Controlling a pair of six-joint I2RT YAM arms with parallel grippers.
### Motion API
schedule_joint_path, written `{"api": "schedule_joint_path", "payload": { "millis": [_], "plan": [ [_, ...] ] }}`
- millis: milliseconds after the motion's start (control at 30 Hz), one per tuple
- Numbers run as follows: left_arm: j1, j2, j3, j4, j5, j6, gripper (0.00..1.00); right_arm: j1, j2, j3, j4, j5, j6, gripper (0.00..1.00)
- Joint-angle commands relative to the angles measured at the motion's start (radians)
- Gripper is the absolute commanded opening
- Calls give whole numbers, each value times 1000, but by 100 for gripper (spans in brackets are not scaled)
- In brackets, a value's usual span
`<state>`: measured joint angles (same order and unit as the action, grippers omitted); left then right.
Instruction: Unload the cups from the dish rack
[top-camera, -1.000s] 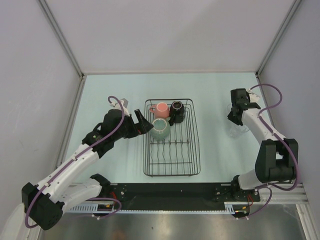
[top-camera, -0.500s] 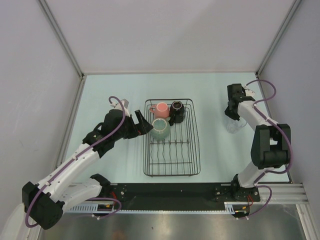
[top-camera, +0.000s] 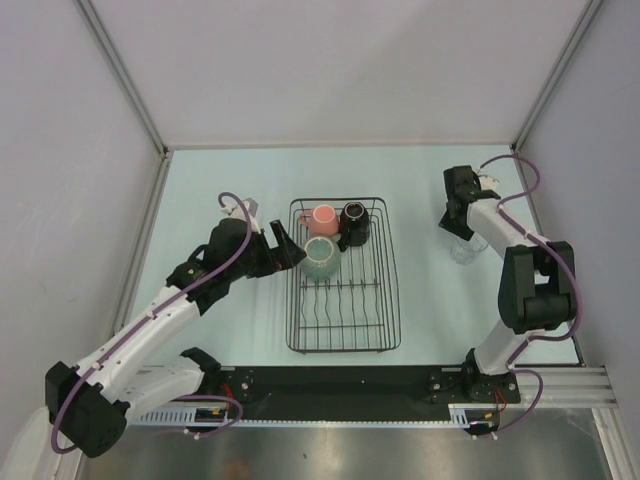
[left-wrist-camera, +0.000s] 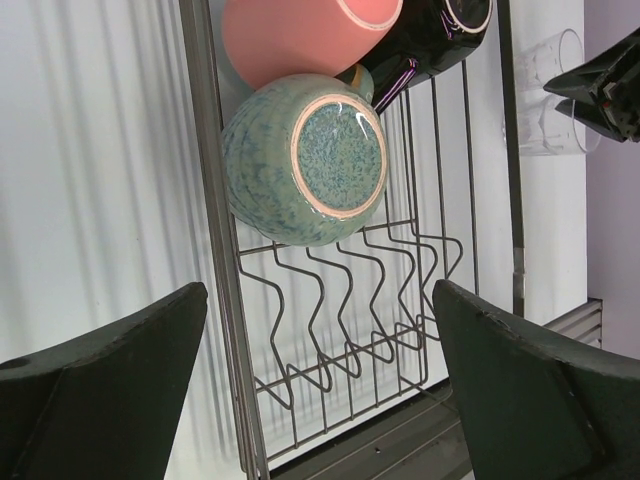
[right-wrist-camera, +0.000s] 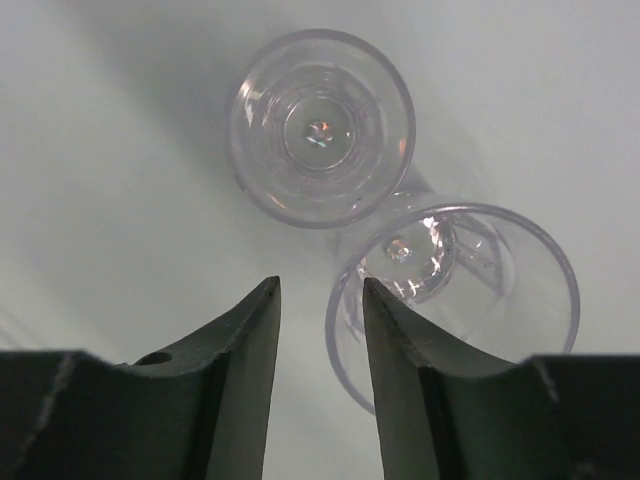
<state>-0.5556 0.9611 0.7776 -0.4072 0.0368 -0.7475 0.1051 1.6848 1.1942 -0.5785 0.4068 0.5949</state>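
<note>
The black wire dish rack (top-camera: 345, 310) holds a pink mug (top-camera: 322, 217), a black cup (top-camera: 354, 222) and a pale-green cup (top-camera: 321, 257) lying with its base up (left-wrist-camera: 305, 160). My left gripper (top-camera: 296, 250) hovers wide open at the rack's left rim (left-wrist-camera: 215, 250), just short of the green cup. Two clear tumblers stand on the table to the right, one farther (right-wrist-camera: 320, 125) and one nearer (right-wrist-camera: 470, 290). My right gripper (right-wrist-camera: 320, 285) is over the near tumbler's left rim. Its jaws stand apart with the rim wall between them, close to the right finger (right-wrist-camera: 400, 340).
The rack's front half shows bare tines (left-wrist-camera: 350, 330). The enclosure's right wall (top-camera: 590, 150) is close behind the tumblers (top-camera: 463, 248). The black base rail (top-camera: 340, 385) runs along the near table edge.
The right arm has swung back and to the left over the tumblers, and its jaws have parted from shut. The left arm has not moved.
</note>
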Motion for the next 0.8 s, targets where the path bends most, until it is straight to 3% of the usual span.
{"api": "schedule_joint_path", "payload": {
  "millis": [0, 233, 333, 367, 467, 767],
  "plan": [
    [3, -2, 26, 5, 2, 33, 100, 33, -69, 44, -4, 21, 6, 46],
    [3, -21, 31, 13, -5, 65, 100, 91, -169, 105, -64, 47, 26, 57],
    [3, -32, 41, 7, -32, 86, 100, 123, -229, 162, -92, 40, 29, 70],
    [5, -32, 51, 4, -34, 99, 100, 134, -240, 206, -102, 40, 25, 81],
    [5, -13, 71, -7, -73, 120, 100, 186, -261, 295, -153, 27, 13, 100],
    [0, 244, 297, -94, -113, 212, 100, 388, -365, 272, -121, -48, -18, 100]
  ]
}}
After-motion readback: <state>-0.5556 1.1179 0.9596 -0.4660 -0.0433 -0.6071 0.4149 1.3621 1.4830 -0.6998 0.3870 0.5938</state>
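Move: The pink cup in the rack lies about 17 cm ahead of the left hand, 7 cm to its right and 10 cm below; the green cup is 9 cm nearer than it, the black cup 7 cm to its right. From the right hand the black cup is some 23 cm left and 3 cm ahead, level in height; the just-placed glass stands 3 cm right, 1 cm back, the other glass 6 cm ahead, both 5 cm lower. Lift the right gripper some 21 cm clear of the glass it has set down, opening the fingers wide as they come away, and swing it about 12 cm left to the rack's side, tipping the fingers up and turning counter-clockwise. Late on, ease the open left gripper about 3 cm forward and slightly up towards the pink cup, rolling its left side up a little. ##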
